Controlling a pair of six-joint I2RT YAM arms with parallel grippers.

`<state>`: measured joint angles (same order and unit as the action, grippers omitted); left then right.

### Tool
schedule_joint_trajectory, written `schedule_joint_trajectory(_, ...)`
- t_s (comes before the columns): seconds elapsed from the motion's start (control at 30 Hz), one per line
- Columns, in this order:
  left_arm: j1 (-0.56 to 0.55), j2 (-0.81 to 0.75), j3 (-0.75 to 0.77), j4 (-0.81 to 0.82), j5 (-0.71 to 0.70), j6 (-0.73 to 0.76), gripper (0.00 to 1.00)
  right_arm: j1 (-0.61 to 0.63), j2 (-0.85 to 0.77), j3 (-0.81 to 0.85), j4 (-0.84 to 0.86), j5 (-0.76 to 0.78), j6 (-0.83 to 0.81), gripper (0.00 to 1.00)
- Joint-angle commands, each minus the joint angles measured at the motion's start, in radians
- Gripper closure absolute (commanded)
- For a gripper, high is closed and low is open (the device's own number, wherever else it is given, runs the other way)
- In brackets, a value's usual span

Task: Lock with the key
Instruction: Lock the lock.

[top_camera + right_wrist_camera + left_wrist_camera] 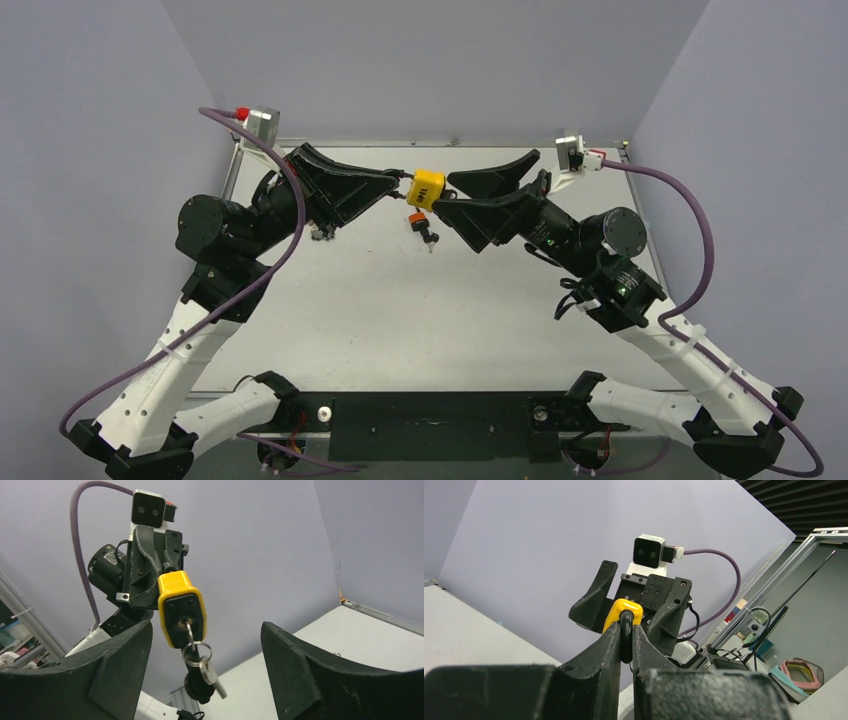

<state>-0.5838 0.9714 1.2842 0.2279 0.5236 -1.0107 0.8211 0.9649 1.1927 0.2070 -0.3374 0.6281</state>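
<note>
A yellow padlock (428, 188) hangs in mid-air above the far middle of the table. My left gripper (405, 183) is shut on its black shackle (626, 630), with the yellow body (624, 611) just past the fingertips. In the right wrist view the padlock (181, 607) faces me with a key (189, 626) in its keyhole. A ring (196, 652) with a spare key (212, 677) dangles below it. My right gripper (443, 193) is open and empty, its fingers (120, 670) on either side of the lock's base, apart from it.
The grey table (400, 320) is walled by lilac panels at the back and sides. Both arms meet over its far middle. A bench with cables and boxes (774, 645) lies beyond the table's side.
</note>
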Motion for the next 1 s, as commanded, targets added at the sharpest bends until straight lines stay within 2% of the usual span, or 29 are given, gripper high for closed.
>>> schedule_joint_trajectory(0.0, -0.003, -0.006, 0.023, 0.121, -0.033, -0.044, 1.0, 0.016, 0.027, 0.071, 0.03, 0.022, -0.079, 0.27)
schedule_joint_trajectory(0.23, -0.003, -0.004, 0.016, 0.12, -0.03, -0.05, 1.0, 0.058, 0.062, 0.114, 0.01, 0.025, -0.107, 0.36)
schedule_joint_trajectory(0.63, -0.003, -0.009, 0.004, 0.122, -0.03, -0.051, 1.0, 0.089, 0.07, 0.119, -0.003, 0.027, -0.104, 0.59)
schedule_joint_trajectory(0.97, -0.003, -0.007, -0.016, 0.126, -0.022, -0.052, 1.0, 0.101, 0.089, 0.128, 0.003, 0.024, -0.091, 0.63)
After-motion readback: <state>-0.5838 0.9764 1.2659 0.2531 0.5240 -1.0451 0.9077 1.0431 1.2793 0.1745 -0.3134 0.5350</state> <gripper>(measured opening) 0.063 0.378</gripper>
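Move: The right hand is open, with the yellow lock's body about 4 cm to its left, roughly 1 cm back and 1 cm above it. The lock's key and ring hang on the near face, some 2 cm left of the right hand and 2 cm below it, level with it front to back. The left hand holds the lock by its shackle; the body is about 5 cm to its right, 1 cm back and 1 cm higher. The right fingers come onto the two sides of the yellow lock's body at its key end, closing to about half their starting gap as the hand travels some 2.5 cm left towards it, rising about 1 cm and easing slightly back after a brief start forward. The left hand stays in place and keeps its pinch on the shackle, bracing the lock in the air. ##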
